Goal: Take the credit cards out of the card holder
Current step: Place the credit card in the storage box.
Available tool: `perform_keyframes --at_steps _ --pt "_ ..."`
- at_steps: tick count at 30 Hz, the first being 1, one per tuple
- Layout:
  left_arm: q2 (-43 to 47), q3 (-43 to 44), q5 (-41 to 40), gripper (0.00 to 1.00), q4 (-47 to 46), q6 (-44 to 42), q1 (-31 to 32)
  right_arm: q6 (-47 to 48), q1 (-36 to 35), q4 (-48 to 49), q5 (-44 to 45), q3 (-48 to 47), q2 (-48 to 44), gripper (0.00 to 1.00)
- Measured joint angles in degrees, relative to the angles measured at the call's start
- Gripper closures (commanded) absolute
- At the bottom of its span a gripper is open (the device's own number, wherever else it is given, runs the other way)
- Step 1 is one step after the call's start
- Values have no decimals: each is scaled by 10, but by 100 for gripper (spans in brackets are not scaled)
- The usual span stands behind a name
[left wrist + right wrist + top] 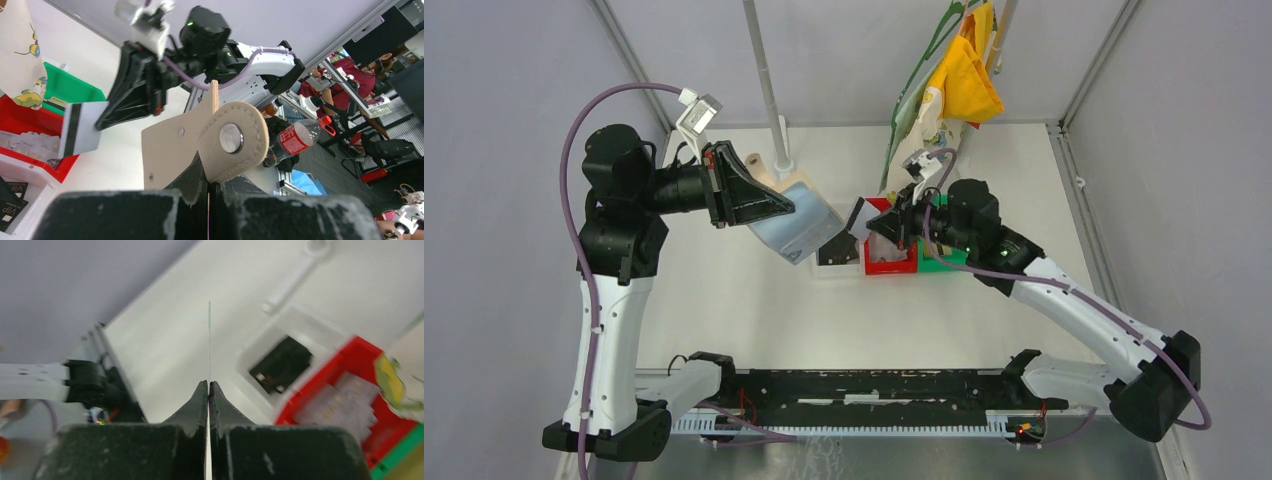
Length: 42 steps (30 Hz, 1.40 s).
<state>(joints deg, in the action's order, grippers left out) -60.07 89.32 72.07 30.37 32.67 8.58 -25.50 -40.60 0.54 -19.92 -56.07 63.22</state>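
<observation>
The card holder (802, 232), tan with a pale blue-grey panel, hangs above the table from my left gripper (789, 207), which is shut on its edge. The left wrist view shows its tan flap and metal snap (230, 137) standing up out of my shut left gripper (209, 175). My right gripper (886, 220) is shut on one credit card (860, 213), white with a dark stripe, held in the air just right of the holder. That card (80, 129) is apart from the holder. Edge-on, the card (209, 340) is a thin line rising from my right gripper (208, 390).
A red bin (889, 266) holding pale cards sits under the right gripper, with a green bin (952, 256) to the right of it. A white tray (837, 268) with black cards lies left of the red bin. Patterned and yellow cloths (964, 70) hang at the back beside a post (769, 100).
</observation>
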Motion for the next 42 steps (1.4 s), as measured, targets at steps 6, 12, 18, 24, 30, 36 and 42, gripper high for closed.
perform_keyframes --at_steps 6,12,18,24,30,36,42 --pt "0 0 0 98 0 -4 0 98 11 -136 93 -8 82 100" --pt "0 0 0 98 0 -8 -2 150 14 -189 162 -42 181 100" --pt "2 0 1 98 -2 -8 -2 180 14 -193 211 -88 244 100" --pt "7 0 4 98 -8 -8 -2 194 17 -191 225 -93 292 100" --pt "11 0 7 98 -16 -7 -2 193 26 -180 198 -89 318 100" --pt "12 0 13 98 -27 -7 -2 192 48 -161 173 -80 318 85" --pt "13 0 16 98 -40 6 -2 200 51 -161 170 -80 318 69"
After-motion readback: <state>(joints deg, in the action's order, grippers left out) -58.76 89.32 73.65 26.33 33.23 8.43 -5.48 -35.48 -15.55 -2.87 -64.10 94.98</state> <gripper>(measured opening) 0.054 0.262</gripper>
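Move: The right hand has a silver card pinched in its fingers. The red box it is bound for has its middle about 10 cm ahead, 4 cm to the right and 28 cm below. The green box adjoins the red one, centred some 15 cm right of the hand and 10 cm ahead; the white box of black cards is 6 cm left and 10 cm ahead. From the left hand, gripping the card holder, the red box lies roughly 17 cm ahead, 15 cm right and 45 cm below. Still pinching the silver card, the right hand swoops down about 22 cm and forward some 10 cm, drifting a little right, into place over the red box. On the way the wrist swings by about 45 degrees so that the fingers tip steeply down. It then stops and the fingers part roughly a quarter to let the card go. ##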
